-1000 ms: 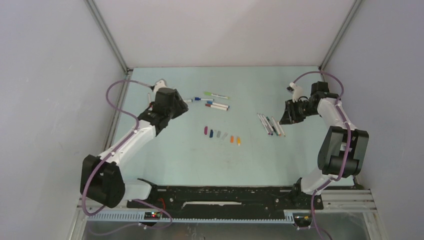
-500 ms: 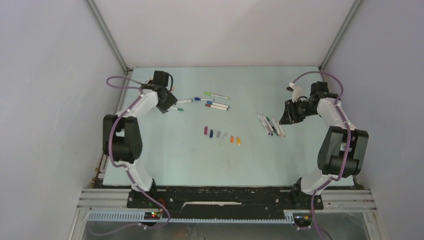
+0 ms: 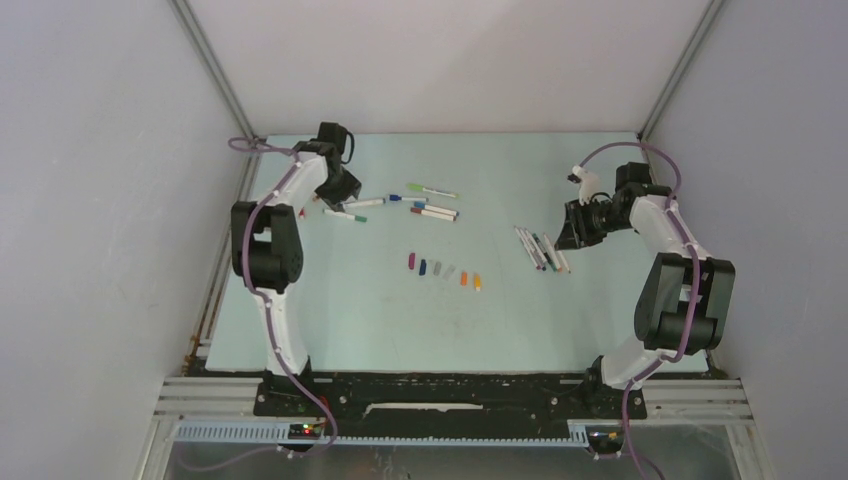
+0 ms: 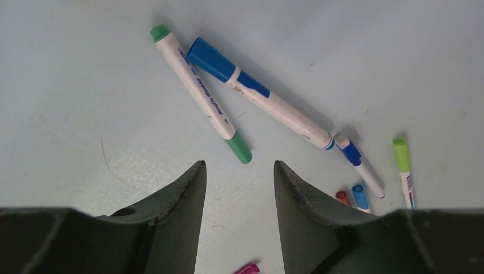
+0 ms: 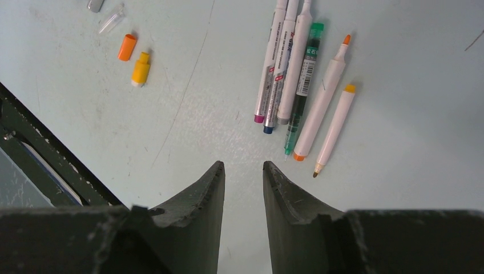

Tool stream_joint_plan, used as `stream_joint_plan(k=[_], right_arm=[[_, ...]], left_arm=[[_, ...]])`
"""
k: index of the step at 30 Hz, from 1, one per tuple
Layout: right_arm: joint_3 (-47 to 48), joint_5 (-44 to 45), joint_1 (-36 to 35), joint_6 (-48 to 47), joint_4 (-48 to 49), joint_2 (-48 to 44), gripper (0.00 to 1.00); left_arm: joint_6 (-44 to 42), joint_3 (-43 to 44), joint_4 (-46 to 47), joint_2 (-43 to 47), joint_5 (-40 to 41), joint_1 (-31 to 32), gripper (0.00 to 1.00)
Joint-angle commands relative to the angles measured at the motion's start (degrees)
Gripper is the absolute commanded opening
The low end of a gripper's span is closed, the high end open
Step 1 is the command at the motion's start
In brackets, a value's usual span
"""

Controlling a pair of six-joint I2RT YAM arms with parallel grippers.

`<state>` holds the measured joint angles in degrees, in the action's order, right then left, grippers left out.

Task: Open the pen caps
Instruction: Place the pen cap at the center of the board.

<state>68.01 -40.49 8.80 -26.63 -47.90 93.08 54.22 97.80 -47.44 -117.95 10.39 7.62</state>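
Several loose pen caps (image 3: 443,270) lie in a row mid-table, from magenta (image 3: 412,261) to orange (image 5: 126,47) and yellow (image 5: 140,68). Several uncapped pens (image 3: 540,248) lie side by side right of them, tips bare (image 5: 297,74). Capped pens lie at the back left: a green-ended pen (image 4: 197,91), a thick blue-capped one (image 4: 257,94), a small blue one (image 4: 357,165) and a light green one (image 4: 402,165). My left gripper (image 4: 237,165) hovers open just short of the green-ended pen, holding nothing. My right gripper (image 5: 242,165) stands open and empty beside the uncapped pens.
Grey walls close in the light table (image 3: 340,320) on three sides, and the left arm reaches along the left wall. The black rail (image 3: 450,395) with both arm bases runs along the near edge. Another capped pen pair (image 3: 435,212) lies behind the cap row.
The left arm has come down and stretched toward the back left corner, uncovering the green-ended pen, and its jaws have narrowed slightly. The right arm has hardly moved.
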Motion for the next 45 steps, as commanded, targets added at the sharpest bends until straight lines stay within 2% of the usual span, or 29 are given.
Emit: stream_joint_plan(k=[1, 26, 33, 38, 45], right_arm=[[1.64, 0.15, -0.45, -1.12, -0.02, -2.38, 0.34], [1.69, 0.58, -0.71, -1.22, 0.12, -2.91, 0.34], [1.69, 0.67, -0.71, -1.22, 0.09, -3.12, 0.34], [1.73, 0.59, -0.80, -1.23, 0.02, -3.30, 0.34], [1.69, 0.37, -0.80, -1.31, 0.05, -3.69, 0.34]], left_arm=[[1.85, 6.94, -5.25, -3.76, 0.44, -0.84, 0.50], [0.54, 10.66, -7.57, -11.20, -3.11, -1.09, 0.46], [-0.49, 10.29, -9.94, -11.84, -2.66, -1.29, 0.38], [-2.78, 7.81, -9.56, -10.47, -2.10, -1.28, 0.30], [-3.90, -3.14, -4.93, -3.71, -1.73, -1.28, 0.23]])
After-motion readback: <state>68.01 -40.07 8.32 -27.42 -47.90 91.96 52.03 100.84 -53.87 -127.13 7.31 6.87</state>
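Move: The green marker's middle lies about 6 cm below the open left hand, roughly 1 cm ahead and 2 cm left of it. Its green cap end is level with the hand and some 3 cm to its right. The thick blue marker lies about 5 cm ahead and 1 cm right of the hand, and the small blue marker 6 cm ahead and 15 cm right. From the idle right hand, the green marker is some 57 cm left and 12 cm ahead. Down about 6 cm goes the left hand onto the cap end of the green marker, edging forward at first, then drawing back to end some 2.5 cm nearer the base. The wrist tips about 15 degrees so the fingers point more nearly straight down, while they close from half open and pinch the marker at its green cap end. ##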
